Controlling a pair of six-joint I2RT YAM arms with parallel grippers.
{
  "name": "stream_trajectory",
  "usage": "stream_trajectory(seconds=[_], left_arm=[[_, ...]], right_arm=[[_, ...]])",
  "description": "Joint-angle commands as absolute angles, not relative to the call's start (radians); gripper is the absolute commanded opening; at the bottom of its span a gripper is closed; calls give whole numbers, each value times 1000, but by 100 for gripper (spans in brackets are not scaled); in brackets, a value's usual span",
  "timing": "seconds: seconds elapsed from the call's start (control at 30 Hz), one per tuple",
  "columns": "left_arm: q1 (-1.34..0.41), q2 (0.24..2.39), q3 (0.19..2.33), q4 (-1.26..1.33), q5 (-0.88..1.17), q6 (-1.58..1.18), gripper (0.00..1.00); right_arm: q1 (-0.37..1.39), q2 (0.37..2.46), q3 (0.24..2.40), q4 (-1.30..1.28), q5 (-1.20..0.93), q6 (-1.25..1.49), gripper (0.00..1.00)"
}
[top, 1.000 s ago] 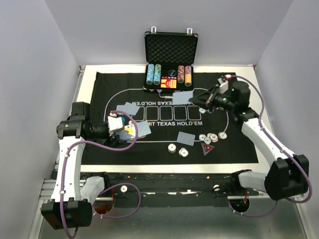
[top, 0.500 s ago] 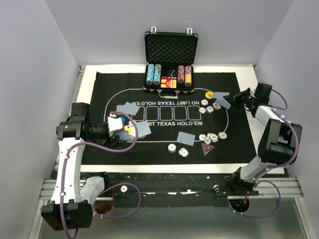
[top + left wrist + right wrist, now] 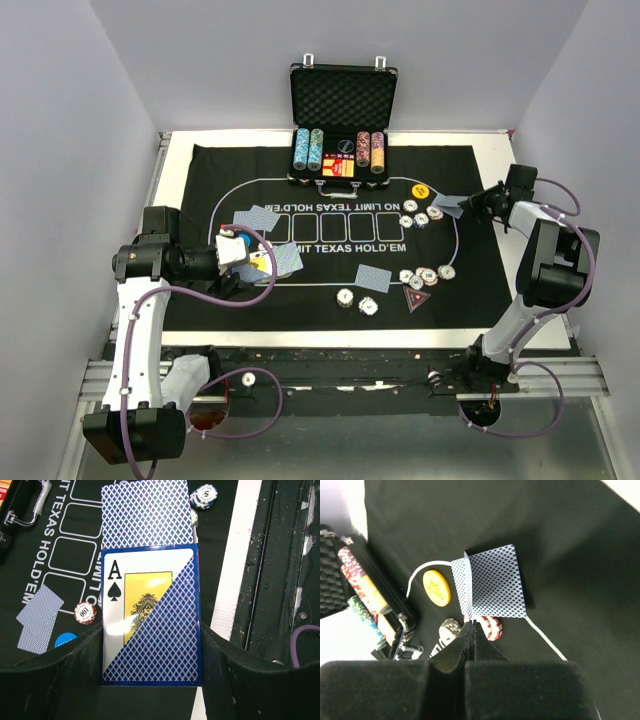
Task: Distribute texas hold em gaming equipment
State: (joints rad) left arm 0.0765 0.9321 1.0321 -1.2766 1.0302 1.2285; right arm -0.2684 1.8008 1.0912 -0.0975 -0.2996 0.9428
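Observation:
My left gripper (image 3: 232,250) (image 3: 150,677) is shut on a blue card box (image 3: 150,615) printed with an ace of spades, held over the mat's left side. My right gripper (image 3: 476,200) (image 3: 472,623) is shut, pinching the near edge of blue-backed cards (image 3: 495,587) (image 3: 450,205) above the mat's right side. Beside them lie a yellow button (image 3: 436,587) (image 3: 418,190) and striped chips (image 3: 451,628) (image 3: 421,215). More chips (image 3: 426,274), a red triangular marker (image 3: 416,296) and a single card (image 3: 372,278) lie near the front. Two cards (image 3: 258,217) lie at the left.
The open black case (image 3: 343,120) with chip rows stands at the back centre. The black mat (image 3: 330,165) covers the white table (image 3: 530,240). A blue button (image 3: 65,640), a red chip (image 3: 85,612) and two cards (image 3: 40,617) show beside the box.
My right arm swung from over the mat's centre-right out to the right edge, carrying the cards with it. The left arm and its box stayed still.

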Motion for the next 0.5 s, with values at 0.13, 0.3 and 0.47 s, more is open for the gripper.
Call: stream_trajectory(seconds=[0.13,0.3,0.47], left_arm=[[72,916,1051,-1279,1080,1235,47],[72,908,1051,-1284,1074,1239,47],[74,905,1045,-1282,1075,1243,47]], right_arm=[[-272,1816,1074,-166,-232,914,29],[-270,1766,1054,-202,-226,904,57],[-246,1628,1017,-301,-160,877,67]])
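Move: The right hand holds a playing card just over one already lying face down near the mat's right edge; that lying card's middle is about 3 cm ahead, 4 cm left and 5 cm below. The red chip is some 8 cm left and 1 cm ahead, the blue chip 12 cm left and 1 cm back, the yellow button 12 cm left and 8 cm ahead. From the left hand the lying card is roughly 22 cm ahead, 52 cm right and 20 cm below. Back and slightly down, the right hand lets go of the card over the lying one: its shut fingers spread to well over half open while it dips about 1.5 cm, then it draws back towards its base, about 3 cm in all. The fingertips tip down some 5 degrees and come free of the card. ##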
